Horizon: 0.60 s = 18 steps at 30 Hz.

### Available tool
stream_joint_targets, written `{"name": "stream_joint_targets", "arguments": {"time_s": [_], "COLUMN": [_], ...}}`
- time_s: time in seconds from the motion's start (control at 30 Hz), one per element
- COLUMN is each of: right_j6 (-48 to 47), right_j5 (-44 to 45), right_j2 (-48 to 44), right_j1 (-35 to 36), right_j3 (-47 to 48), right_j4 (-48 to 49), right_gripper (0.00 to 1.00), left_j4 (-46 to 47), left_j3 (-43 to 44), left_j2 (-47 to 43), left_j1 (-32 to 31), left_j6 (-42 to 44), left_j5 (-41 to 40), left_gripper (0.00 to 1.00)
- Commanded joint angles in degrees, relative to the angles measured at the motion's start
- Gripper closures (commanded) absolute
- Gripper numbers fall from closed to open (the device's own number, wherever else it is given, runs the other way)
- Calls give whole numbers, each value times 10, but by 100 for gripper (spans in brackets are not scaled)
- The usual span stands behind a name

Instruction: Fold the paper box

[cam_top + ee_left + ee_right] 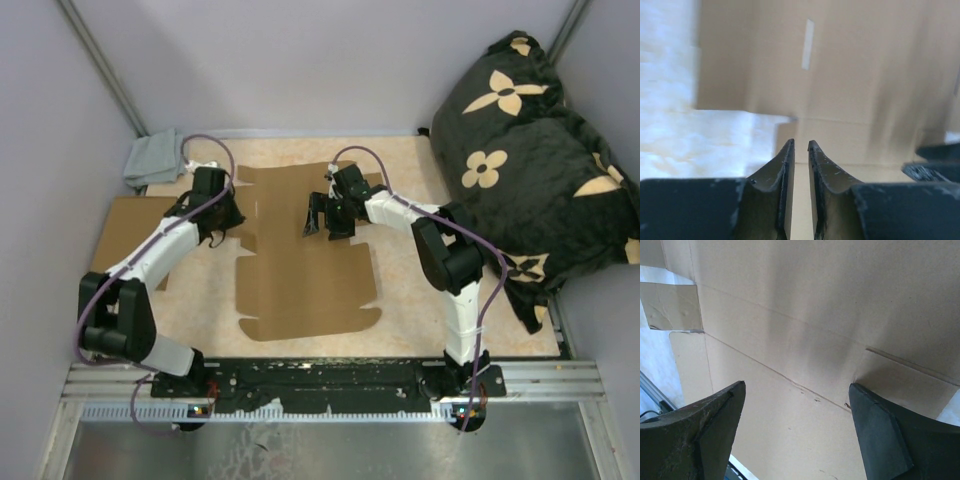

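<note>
The paper box (pixel 305 270) lies flat and unfolded on the table as a thin brown die-cut sheet with flaps and crease lines. My left gripper (pixel 225 222) hovers at the sheet's left edge. In the left wrist view its fingertips (pixel 800 145) stand only a narrow gap apart, with nothing between them and the sheet (pixel 865 90) beyond. My right gripper (pixel 326 222) is over the sheet's far middle. It is wide open (pixel 797 387) above a crease of the sheet (pixel 805 330) and holds nothing.
A second flat brown cardboard piece (pixel 122 232) lies under the left arm. A grey cloth (pixel 152 160) sits at the back left. A big black flower-patterned cushion (pixel 530 150) fills the right side. The metal base rail (pixel 330 385) runs along the near edge.
</note>
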Motion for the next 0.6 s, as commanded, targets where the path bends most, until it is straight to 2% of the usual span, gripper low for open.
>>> {"name": "stream_joint_targets", "arguments": {"time_s": [0.0, 0.3, 0.57], "right_j6": [-9, -10, -9], "right_j5": [16, 16, 15], "right_j2": [-2, 0, 1], "right_j1": [2, 2, 2], "right_j3": [-17, -16, -21], "right_j4": [-17, -18, -14], "right_gripper": [14, 14, 14], "left_j4": [-33, -19, 7], "left_j3": [-26, -39, -23], "left_j2": [-8, 67, 88], "left_j1": [59, 71, 19], "left_j6": [-39, -42, -42], "left_j5": [-72, 9, 47], "left_gripper": [80, 100, 100]}}
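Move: Just below the left hand, about 9 cm down and some 1 cm to its left, is the short side tab of the paper box, already creased partly up. The larger side flap lies about 7 cm ahead and 3 cm left of the hand. The narrow slot at that flap's crease is about 6 cm ahead and 2 cm right. From the right hand the tab is roughly 18 cm left and 1 cm back, near its height. Swinging out left about 7 cm past the side tab, the left hand then drops some 8 cm, easing back a little, and turns in again to the right by about 4 cm, so its tips come up to the tab's outer face. The fingers, part open, shut fully while the wrist tips down about 15 degrees. The right hand keeps still, fingers wide, over the panel. ##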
